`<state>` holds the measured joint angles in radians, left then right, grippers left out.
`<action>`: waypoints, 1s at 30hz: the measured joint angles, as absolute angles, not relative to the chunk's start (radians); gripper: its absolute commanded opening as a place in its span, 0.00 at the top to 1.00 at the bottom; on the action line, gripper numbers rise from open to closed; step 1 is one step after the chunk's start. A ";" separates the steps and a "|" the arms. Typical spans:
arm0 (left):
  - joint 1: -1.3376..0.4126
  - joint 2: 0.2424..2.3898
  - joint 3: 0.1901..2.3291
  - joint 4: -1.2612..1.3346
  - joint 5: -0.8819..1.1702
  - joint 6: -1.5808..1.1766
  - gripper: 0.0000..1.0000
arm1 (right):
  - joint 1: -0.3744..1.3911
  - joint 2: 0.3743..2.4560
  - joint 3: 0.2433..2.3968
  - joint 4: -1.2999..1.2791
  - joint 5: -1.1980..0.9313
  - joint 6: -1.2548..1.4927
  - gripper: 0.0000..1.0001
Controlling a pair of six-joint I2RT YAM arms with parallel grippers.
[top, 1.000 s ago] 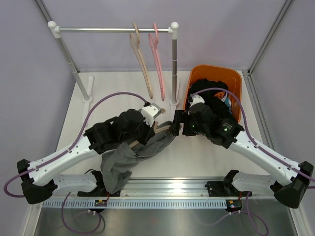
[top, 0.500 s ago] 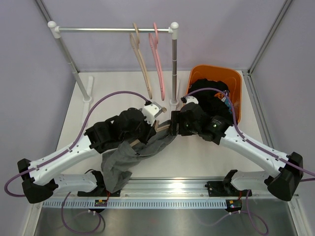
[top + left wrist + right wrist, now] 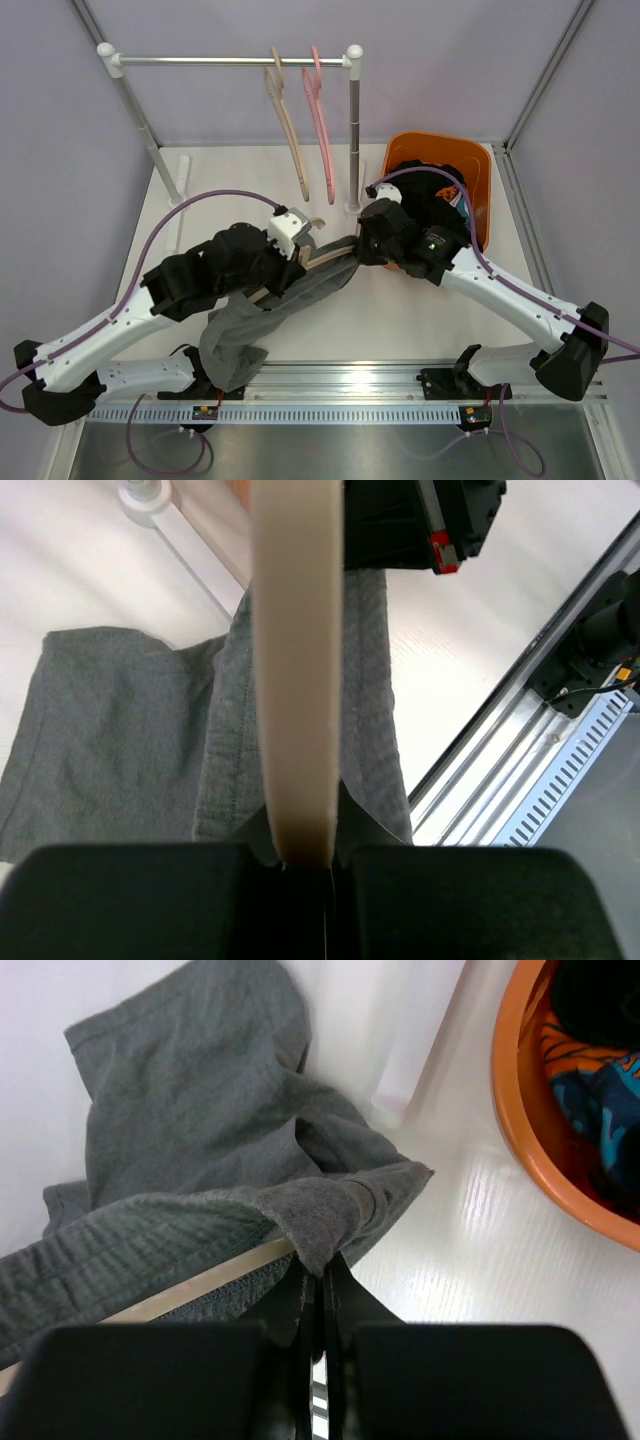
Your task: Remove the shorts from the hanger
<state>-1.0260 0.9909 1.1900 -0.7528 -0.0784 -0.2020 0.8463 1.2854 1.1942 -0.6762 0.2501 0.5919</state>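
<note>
The grey shorts hang on a beige hanger low over the table, their legs trailing toward the near edge. My left gripper is shut on the hanger's bar, with grey shorts spread below it. My right gripper is shut on a pinched fold of the grey shorts' waistband at the hanger's right end. Seen from above, the right gripper meets that end. Black shorts and printed shorts lie in the orange basket.
A clothes rack stands at the back, its rail carrying an empty beige hanger and a pink one. The rack's right post rises just behind my right gripper. An aluminium rail runs along the near edge.
My right gripper moved left onto the hanger's end and shut on the grey waistband. The left arm shifted slightly left with the hanger.
</note>
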 measured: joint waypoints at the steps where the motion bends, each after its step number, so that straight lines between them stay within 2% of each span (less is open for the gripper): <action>1: -1.026 0.972 1.195 -0.765 -0.080 -0.200 1.00 | 0.846 1.287 1.207 -0.678 0.252 0.592 1.00; 12: -1.026 0.793 1.240 -0.843 -0.064 -0.167 1.00 | 0.729 1.293 1.257 -0.670 0.196 0.582 1.00; 20: -1.026 0.704 1.245 -0.828 -0.096 -0.175 1.00 | 0.725 1.293 1.276 -0.669 0.110 0.580 1.00; 26: -1.026 0.633 1.185 -0.602 -0.213 -0.200 1.00 | 0.757 1.293 1.363 -0.717 0.142 0.554 1.00; 30: -1.027 0.674 1.169 -0.389 -0.301 -0.189 1.00 | 0.812 1.293 1.436 -0.764 0.194 0.527 1.00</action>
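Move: The left hand holds the wooden hanger by its neck. The corner of the shorts' waistband over the hanger's right end lies about 11 cm to its right, 7 cm ahead and 6 cm lower, and the two empty hangers on the rail are roughly 28 cm straight ahead and 8 cm above. The right hand is already shut on that corner, with the hanger's middle about 11 cm to its left, 7 cm back and 6 cm up; the orange basket is some 17 cm to its right, 18 cm ahead and 18 cm below. Keeping its grip on the hanger, the left hand draws up and to the left, away from the right gripper, then climbs faster and swings slightly forward, about 16 cm up and 6 cm left in all, while its fingers tip upward by some 40 degrees to lever the hanger out of the waistband. The right hand keeps the waistband corner pinched, first easing about 3 cm forward and a little right against the pull, then coming partly back and rising to end about 8 cm higher. ##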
